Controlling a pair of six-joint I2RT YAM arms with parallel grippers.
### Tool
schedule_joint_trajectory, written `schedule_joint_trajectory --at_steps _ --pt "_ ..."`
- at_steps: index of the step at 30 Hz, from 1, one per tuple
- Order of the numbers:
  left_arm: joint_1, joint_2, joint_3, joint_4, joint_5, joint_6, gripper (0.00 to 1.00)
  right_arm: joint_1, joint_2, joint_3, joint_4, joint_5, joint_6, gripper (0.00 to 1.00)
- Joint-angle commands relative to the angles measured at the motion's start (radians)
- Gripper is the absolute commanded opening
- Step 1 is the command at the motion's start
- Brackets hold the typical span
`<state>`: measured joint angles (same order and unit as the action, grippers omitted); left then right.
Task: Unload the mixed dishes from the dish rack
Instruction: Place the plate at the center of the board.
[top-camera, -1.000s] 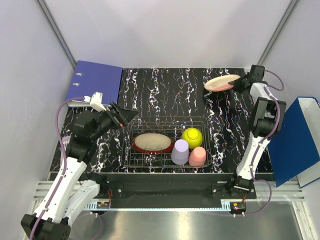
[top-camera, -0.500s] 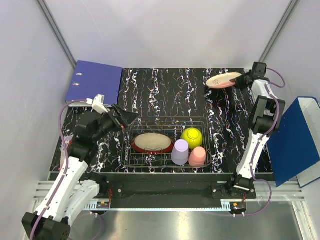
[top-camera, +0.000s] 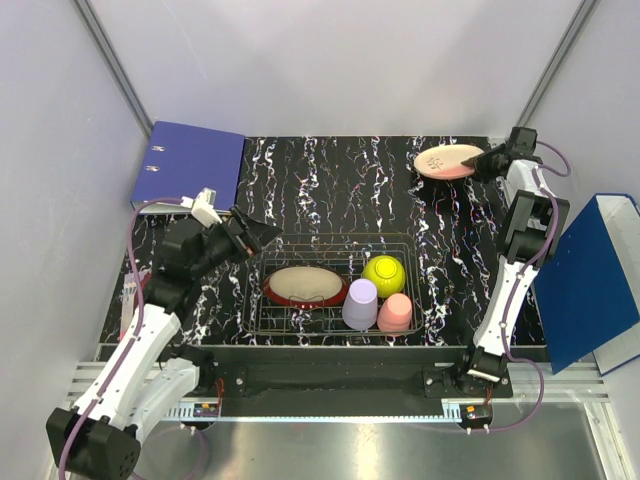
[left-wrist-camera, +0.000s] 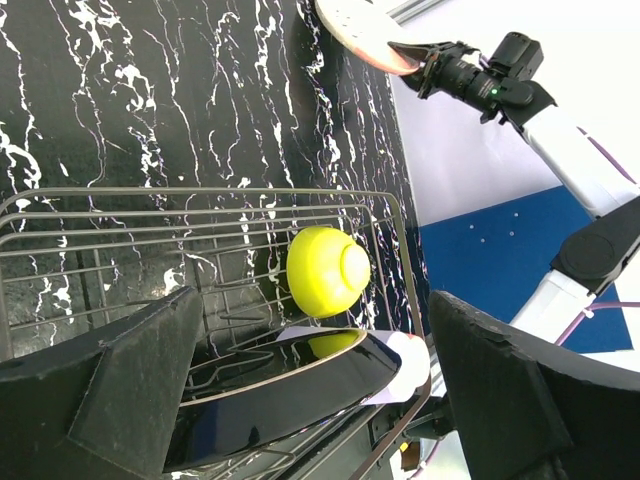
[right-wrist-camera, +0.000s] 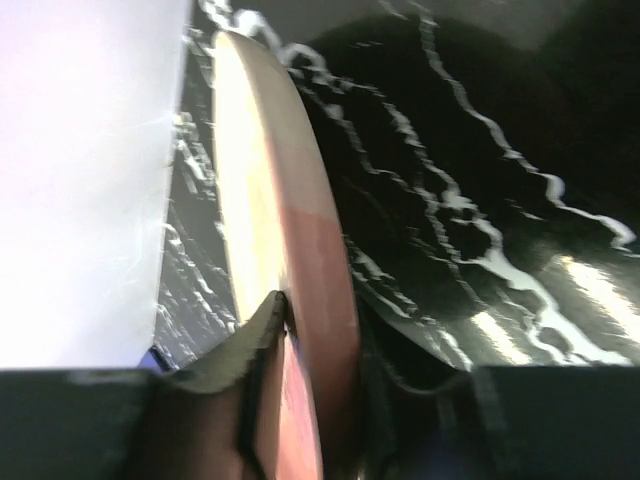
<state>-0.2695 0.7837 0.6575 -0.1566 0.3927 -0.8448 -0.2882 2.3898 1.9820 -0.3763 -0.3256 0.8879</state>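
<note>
The wire dish rack (top-camera: 330, 238) (left-wrist-camera: 200, 192) holds a dark-red-rimmed beige plate (top-camera: 300, 285) (left-wrist-camera: 280, 390), a yellow-green bowl (top-camera: 384, 273) (left-wrist-camera: 325, 270), a lavender cup (top-camera: 360, 303) and a smaller pink cup (top-camera: 396, 312). My left gripper (top-camera: 262, 232) (left-wrist-camera: 312, 300) hangs wide open above the rack's left end, over the red-rimmed plate's edge and touching nothing. At the table's far right corner, my right gripper (top-camera: 482, 162) (right-wrist-camera: 322, 320) is opening to let go of the rim of the cream-pink plate (top-camera: 448, 160) (right-wrist-camera: 260, 180) (left-wrist-camera: 355, 25). That plate is tilted and low over the tabletop.
A blue binder (top-camera: 190, 165) lies flat at the back left of the table. Another blue binder (top-camera: 590, 280) (left-wrist-camera: 490, 250) stands off the table's right edge. White walls close in behind and on both sides.
The right gripper carried the cream-pink plate slightly back toward the far right corner and the plate now shows more of its face. The left gripper crept toward the rack.
</note>
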Motion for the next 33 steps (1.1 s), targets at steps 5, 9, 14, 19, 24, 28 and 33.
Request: schedule_joint_trajectory --at_steps 5,9,14,19,24,28,33 --pt "-0.017 -0.014 -0.027 0.077 0.034 -0.027 0.99 0.003 0.014 -0.078 -0.131 0.017 -0.056 0.48" --pt "-0.022 -0.027 -0.033 0.077 0.032 -0.031 0.99 0.003 -0.007 -0.120 -0.130 0.019 -0.058 0.75" --pt "-0.027 -0.035 -0.032 0.065 0.031 -0.028 0.99 0.003 -0.102 -0.175 -0.136 0.106 -0.059 0.96" --pt "-0.028 -0.029 0.016 0.005 0.014 0.029 0.99 0.003 -0.257 -0.261 -0.128 0.233 -0.053 1.00" --pt "-0.027 0.000 0.093 -0.087 -0.015 0.107 0.99 0.003 -0.415 -0.301 -0.136 0.319 -0.041 0.99" --pt "-0.028 0.008 0.162 -0.185 -0.047 0.209 0.99 0.014 -0.550 -0.362 -0.126 0.330 -0.046 1.00" --pt "-0.042 -0.023 0.261 -0.268 -0.080 0.434 0.99 0.156 -0.794 -0.497 -0.003 0.269 -0.087 0.99"
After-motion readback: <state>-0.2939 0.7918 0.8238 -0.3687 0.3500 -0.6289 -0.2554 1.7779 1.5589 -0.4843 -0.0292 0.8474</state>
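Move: The right hand still pinches the plate by its right-hand rim, the plate's middle about 7 cm to the left, 1 cm back and 2 cm lower. The bare marble spot for it is some 8 cm left, 3 cm back and 5 cm below. Well behind, the yellow bowl sits about 35 cm back and 30 cm left, the dish rack's middle 38 cm back and 43 cm left. From the left hand that spot is roughly 32 cm ahead, 55 cm right and 22 cm down. Down about 4 cm and back 3 cm, the right hand lowers the tilted plate to the marble, tipping slightly further down as its fingers spread and let go of the rim. Wide open, it draws back, then rises fast to some 17 cm above its lowest point, moving clear of the plate while rolling its left side down about 15 degrees and turning a little clockwise. ##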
